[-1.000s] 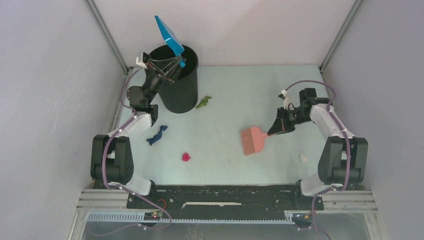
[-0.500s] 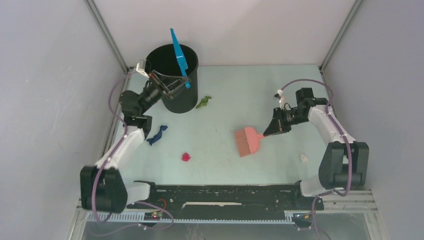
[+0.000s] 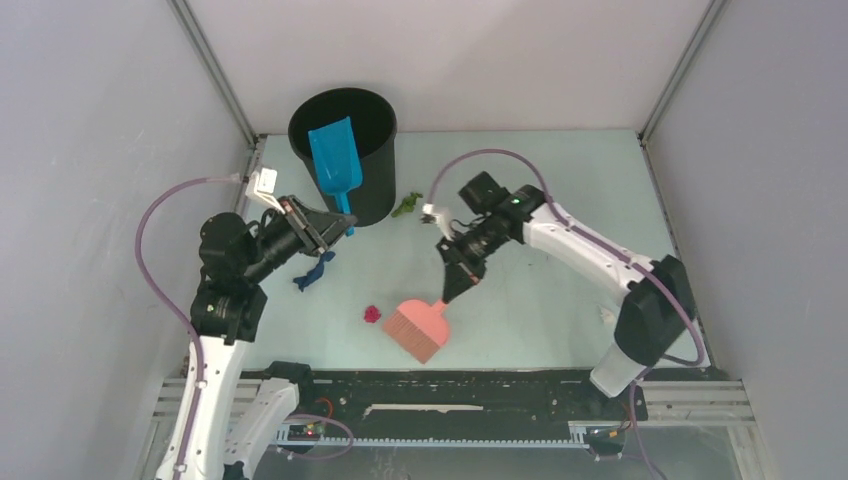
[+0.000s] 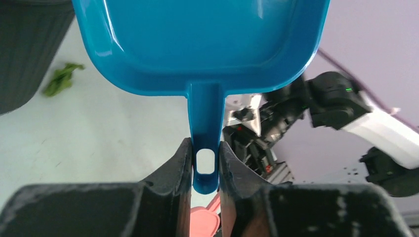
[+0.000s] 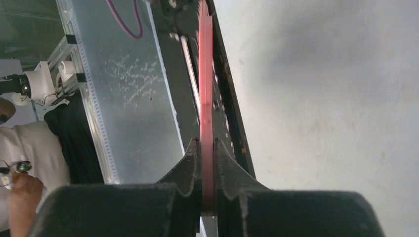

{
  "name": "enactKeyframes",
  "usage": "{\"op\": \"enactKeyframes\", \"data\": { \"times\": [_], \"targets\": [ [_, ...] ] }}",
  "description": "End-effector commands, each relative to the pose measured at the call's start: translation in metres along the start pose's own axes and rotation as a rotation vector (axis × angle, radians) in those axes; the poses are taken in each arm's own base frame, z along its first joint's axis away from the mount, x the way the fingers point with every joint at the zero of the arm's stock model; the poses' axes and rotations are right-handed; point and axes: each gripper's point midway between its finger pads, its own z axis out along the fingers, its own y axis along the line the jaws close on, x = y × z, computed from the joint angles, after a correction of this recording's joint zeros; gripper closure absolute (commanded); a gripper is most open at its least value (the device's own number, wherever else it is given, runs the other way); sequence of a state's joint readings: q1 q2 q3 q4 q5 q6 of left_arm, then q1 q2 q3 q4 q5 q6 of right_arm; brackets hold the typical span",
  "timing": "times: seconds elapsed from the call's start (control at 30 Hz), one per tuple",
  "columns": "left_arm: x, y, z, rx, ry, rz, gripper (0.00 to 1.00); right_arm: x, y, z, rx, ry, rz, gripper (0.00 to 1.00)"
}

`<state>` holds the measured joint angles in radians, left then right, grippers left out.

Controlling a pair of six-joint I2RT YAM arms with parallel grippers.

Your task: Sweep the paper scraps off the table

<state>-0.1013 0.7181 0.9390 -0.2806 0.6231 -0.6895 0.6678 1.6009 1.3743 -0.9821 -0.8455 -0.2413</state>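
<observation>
My left gripper (image 3: 340, 222) is shut on the handle of the blue dustpan (image 3: 334, 165), which hangs in the air against the front rim of the black bin (image 3: 372, 190). In the left wrist view the fingers (image 4: 182, 163) pinch the handle (image 4: 205, 123) on both sides. My right gripper (image 3: 452, 285) is shut on the handle of the pink brush (image 3: 418, 328); its head hangs in the air near the table's (image 3: 540, 200) front edge. Paper scraps lie loose: a magenta one (image 3: 372, 314) just left of the brush head, a dark blue one (image 3: 313, 270), a green one (image 3: 406, 205) beside the bin.
A small white scrap (image 3: 607, 314) lies at the near right beside the right arm's base. The bin stands in the far left corner. Metal rails and grey walls close the table on three sides; a black base bar (image 3: 450, 390) runs along the near edge.
The left arm has pulled back from above the bin and turned the dustpan from edge-up to face-up. The right arm has swung the brush left and nearer, to beside the magenta scrap.
</observation>
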Motion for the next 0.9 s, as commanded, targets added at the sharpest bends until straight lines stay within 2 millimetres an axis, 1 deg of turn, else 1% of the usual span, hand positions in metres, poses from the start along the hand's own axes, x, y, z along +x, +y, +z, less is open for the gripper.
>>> {"op": "enactKeyframes", "data": {
  "times": [0.0,0.1,0.13,0.2,0.3,0.4,0.47,0.5,0.6,0.63,0.7,0.73,0.83,0.87],
  "targets": [
    [0.015,0.041,-0.021,-0.224,-0.009,0.046,0.99,-0.06,0.031,0.021,-0.022,-0.047,-0.092,1.0],
    [0.008,0.045,-0.034,-0.277,-0.086,0.066,1.0,-0.108,0.053,0.042,-0.078,-0.149,-0.075,1.0],
    [0.007,0.043,-0.037,-0.281,-0.107,0.066,1.0,-0.121,0.061,0.049,-0.11,-0.183,-0.059,1.0],
    [0.003,0.037,-0.044,-0.276,-0.142,0.066,1.0,-0.143,0.069,0.064,-0.147,-0.252,-0.008,1.0],
    [0.002,0.031,-0.053,-0.274,-0.172,0.07,1.0,-0.169,0.074,0.08,-0.207,-0.335,0.054,1.0],
    [0.004,0.03,-0.061,-0.289,-0.183,0.08,1.0,-0.195,0.074,0.091,-0.289,-0.403,0.152,1.0],
    [0.006,0.03,-0.064,-0.294,-0.176,0.081,1.0,-0.211,0.068,0.099,-0.314,-0.446,0.247,1.0],
    [0.006,0.03,-0.065,-0.296,-0.18,0.081,1.0,-0.217,0.064,0.106,-0.327,-0.449,0.297,1.0],
    [0.005,0.025,-0.068,-0.284,-0.192,0.077,1.0,-0.225,0.048,0.129,-0.315,-0.438,0.44,1.0],
    [0.005,0.025,-0.068,-0.281,-0.191,0.075,1.0,-0.227,0.045,0.136,-0.315,-0.433,0.458,1.0],
    [0.006,0.024,-0.067,-0.278,-0.187,0.074,1.0,-0.229,0.03,0.154,-0.251,-0.424,0.521,1.0],
    [0.006,0.025,-0.067,-0.279,-0.188,0.076,1.0,-0.234,0.027,0.157,-0.213,-0.434,0.534,1.0],
    [0.007,0.028,-0.066,-0.287,-0.186,0.075,1.0,-0.234,-0.001,0.174,-0.034,-0.447,0.631,1.0],
    [0.007,0.029,-0.066,-0.291,-0.186,0.072,1.0,-0.232,-0.009,0.179,0.002,-0.446,0.65,1.0]
  ]
}}
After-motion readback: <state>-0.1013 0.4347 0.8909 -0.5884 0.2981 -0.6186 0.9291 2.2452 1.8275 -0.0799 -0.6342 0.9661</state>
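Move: The right gripper holds the brush. The blue scrap lies about 14 cm ahead, 31 cm to its left and some 15 cm below. The pink scrap is nearer its way, 18 cm to the left and 3 cm ahead. From the left gripper, high up with the dustpan, the blue scrap is about 8 cm ahead, 10 cm to the left and 33 cm down; the black bin's middle stands some 26 cm straight ahead and 20 cm lower. Swing the right gripper with the brush quickly leftward, about 26 cm and some 8 cm forward, past the pink scrap towards the blue one; let it rise 5 cm, then dip about 7 cm, the wrist turning clockwise and tipping down late. Meanwhile draw the left gripper with the dustpan away from the bin, some 5 cm left, back and slightly down, swinging it counter-clockwise. Keep both grips. ##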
